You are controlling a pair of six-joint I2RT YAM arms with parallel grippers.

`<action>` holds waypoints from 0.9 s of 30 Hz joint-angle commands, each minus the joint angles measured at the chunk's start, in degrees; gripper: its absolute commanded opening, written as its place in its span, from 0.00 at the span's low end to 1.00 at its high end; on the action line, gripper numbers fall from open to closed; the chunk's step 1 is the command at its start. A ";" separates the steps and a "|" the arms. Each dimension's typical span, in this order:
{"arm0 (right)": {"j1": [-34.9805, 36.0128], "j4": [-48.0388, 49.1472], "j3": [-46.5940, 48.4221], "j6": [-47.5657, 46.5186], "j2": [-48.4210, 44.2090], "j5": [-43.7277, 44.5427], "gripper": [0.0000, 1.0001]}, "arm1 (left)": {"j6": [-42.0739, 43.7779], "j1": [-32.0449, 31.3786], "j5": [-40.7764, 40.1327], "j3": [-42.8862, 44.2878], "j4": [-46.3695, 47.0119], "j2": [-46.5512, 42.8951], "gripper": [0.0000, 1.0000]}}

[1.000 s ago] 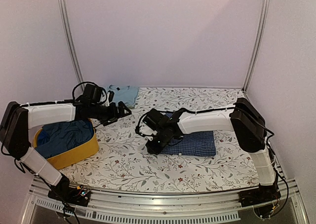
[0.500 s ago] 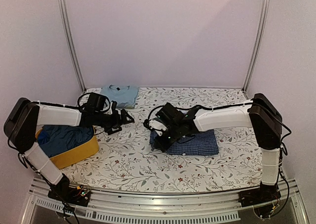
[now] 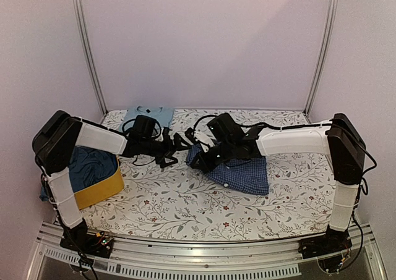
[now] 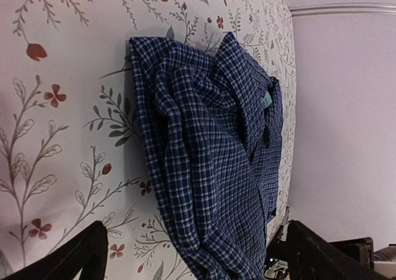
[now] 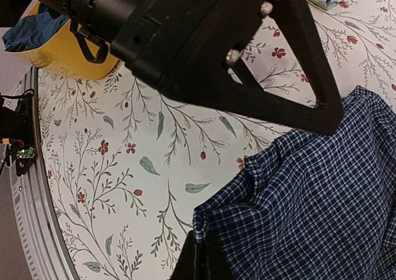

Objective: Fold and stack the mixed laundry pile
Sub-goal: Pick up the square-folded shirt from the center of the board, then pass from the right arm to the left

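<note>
The navy-and-white checked shirt (image 3: 241, 172) lies folded at mid-table, its left edge bunched and raised. My right gripper (image 3: 202, 159) is shut on that edge; in the right wrist view its fingertips (image 5: 200, 240) pinch a corner of the checked shirt (image 5: 309, 199). My left gripper (image 3: 180, 144) hangs open just left of the shirt, facing it. In the left wrist view the checked shirt (image 4: 210, 162) fills the middle, with the wide-apart fingers (image 4: 77, 258) holding nothing. A light blue T-shirt (image 3: 148, 115) lies flat at the back left. Dark blue clothes (image 3: 90, 165) sit in the basket.
A yellow fabric basket (image 3: 102, 190) stands at the left front, under the left arm's elbow. The floral table cover (image 3: 179, 203) spans the table. The left gripper's black body (image 5: 247, 63) hangs just left of the right gripper. Walls close in on three sides.
The right gripper has shut on the checked shirt's left edge and pulled it up and toward the back. The left arm has swung right, still open, up to the shirt.
</note>
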 commanded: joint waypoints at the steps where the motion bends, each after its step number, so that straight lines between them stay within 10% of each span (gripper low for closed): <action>1: 0.26 2.32 1.29 0.84 0.92 -1.05 0.00 | -5.86 -2.16 2.51 1.87 4.45 3.77 1.00; 17: 0.35 0.90 5.66 -0.14 5.76 -1.09 0.00 | -4.73 -5.07 7.39 7.69 7.77 12.27 0.28; 20: 0.34 0.44 5.07 -0.21 4.40 -0.33 0.09 | 1.91 -4.28 4.48 11.59 -0.61 12.19 0.00; 27: -1.73 -0.29 0.30 1.12 -4.12 2.94 0.38 | 25.74 -4.17 -15.17 32.80 -36.02 16.72 0.00</action>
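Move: To the right of the left gripper, about 6 cm away and 3 cm lower, hangs the near stretch of the dark-blue checked shirt's raised left edge. The shirt's middle lies some 19 cm right, 6 cm back and 6 cm below; the light-blue folded shirt is about 18 cm ahead, 11 cm left and 6 cm below. From the right gripper, still pinching the raised corner, that edge is roughly 6 cm ahead, 1 cm left and 6 cm lower. Reaching about 6 cm right and 3.5 cm down with open fingers, the left hand brings them around the shirt's raised left edge and closes them to pinch it, then draws forward about 4 cm with a slight rise. The right hand keeps its pinch on the corner while easing a little left, forward and down, then opens about a third and lets the cloth go. ##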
